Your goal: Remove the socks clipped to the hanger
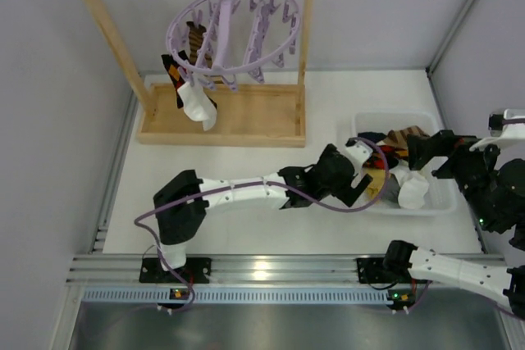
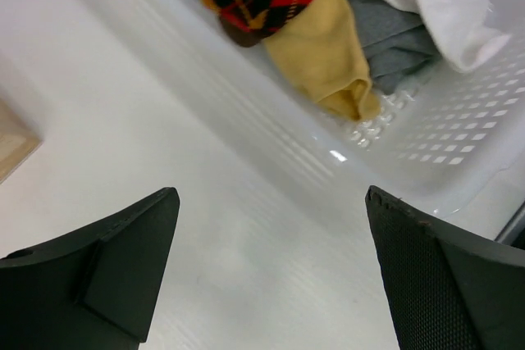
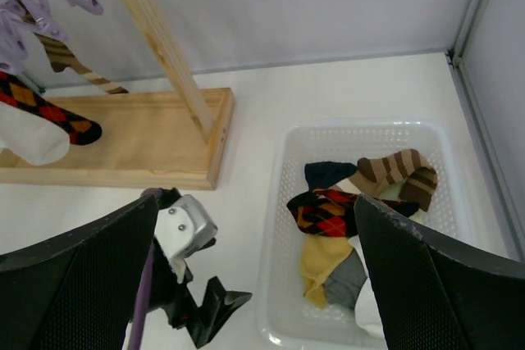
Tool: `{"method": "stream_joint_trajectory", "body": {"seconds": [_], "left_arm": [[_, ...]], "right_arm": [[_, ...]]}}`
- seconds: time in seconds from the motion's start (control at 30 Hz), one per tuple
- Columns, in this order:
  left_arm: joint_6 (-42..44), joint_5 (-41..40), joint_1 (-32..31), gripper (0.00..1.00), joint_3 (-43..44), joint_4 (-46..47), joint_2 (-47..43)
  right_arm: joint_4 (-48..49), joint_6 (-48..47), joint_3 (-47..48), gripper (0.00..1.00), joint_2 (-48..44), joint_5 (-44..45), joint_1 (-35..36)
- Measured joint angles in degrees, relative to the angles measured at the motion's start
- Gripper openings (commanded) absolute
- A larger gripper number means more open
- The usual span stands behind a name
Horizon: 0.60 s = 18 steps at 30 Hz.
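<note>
The lilac round hanger (image 1: 234,26) hangs from a wooden rack. A black argyle sock (image 1: 174,71), a white sock (image 1: 199,106) and a brown-striped sock (image 1: 195,43) are still clipped to its left side; they also show in the right wrist view (image 3: 49,112). My left gripper (image 1: 362,187) is open and empty, low over the table just left of the white basket (image 1: 361,125). In its wrist view (image 2: 271,194) nothing lies between the fingers. My right gripper (image 1: 417,153) is open and empty above the basket; its wrist view (image 3: 256,200) looks down on it.
The basket (image 3: 279,202) holds an argyle sock (image 3: 328,211), a brown-striped sock (image 3: 394,170), and navy, yellow, grey and white ones. The wooden rack's base (image 1: 246,116) stands at the back. Grey walls close in left and right.
</note>
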Motion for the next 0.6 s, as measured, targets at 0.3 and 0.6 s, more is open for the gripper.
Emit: {"method": "stream_joint_trajectory", "body": {"seconds": [0.3, 0.6], "left_arm": [[-7.0, -16.9, 2.2, 0.99, -25.0, -0.5, -21.3], [-22.9, -25.6, 14.5, 0.99, -36.8, -13.5, -52.0]], "right_arm": [[6.3, -1.7, -4.6, 0.99, 4.5, -5.2, 0.0], [16.8, -3.7, -11.1, 0.99, 16.0, -21.6, -10.1]]}}
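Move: Hanging at the near side of the hanger, the white sock is about 36 cm to the left hand's left, 18 cm ahead and 5 cm higher. The argyle sock hangs some 5 cm left of it and 6 cm farther out, the striped sock about 14 cm straight beyond it. From the right hand, the white sock lies roughly 48 cm left, 23 cm ahead and 22 cm down; the basket's middle is 15 cm ahead, 5 cm right and 38 cm below. Swinging some 30 cm left, away from the basket and towards the white sock on the hanger, the left hand goes level at first, then lifts late by about 6 cm while turning some 45 degrees counter-clockwise until its open fingers face the rack. The right hand also stays open and empty, heading about 13 cm left, and forward and down roughly 7 cm each, towards the hanging socks. ##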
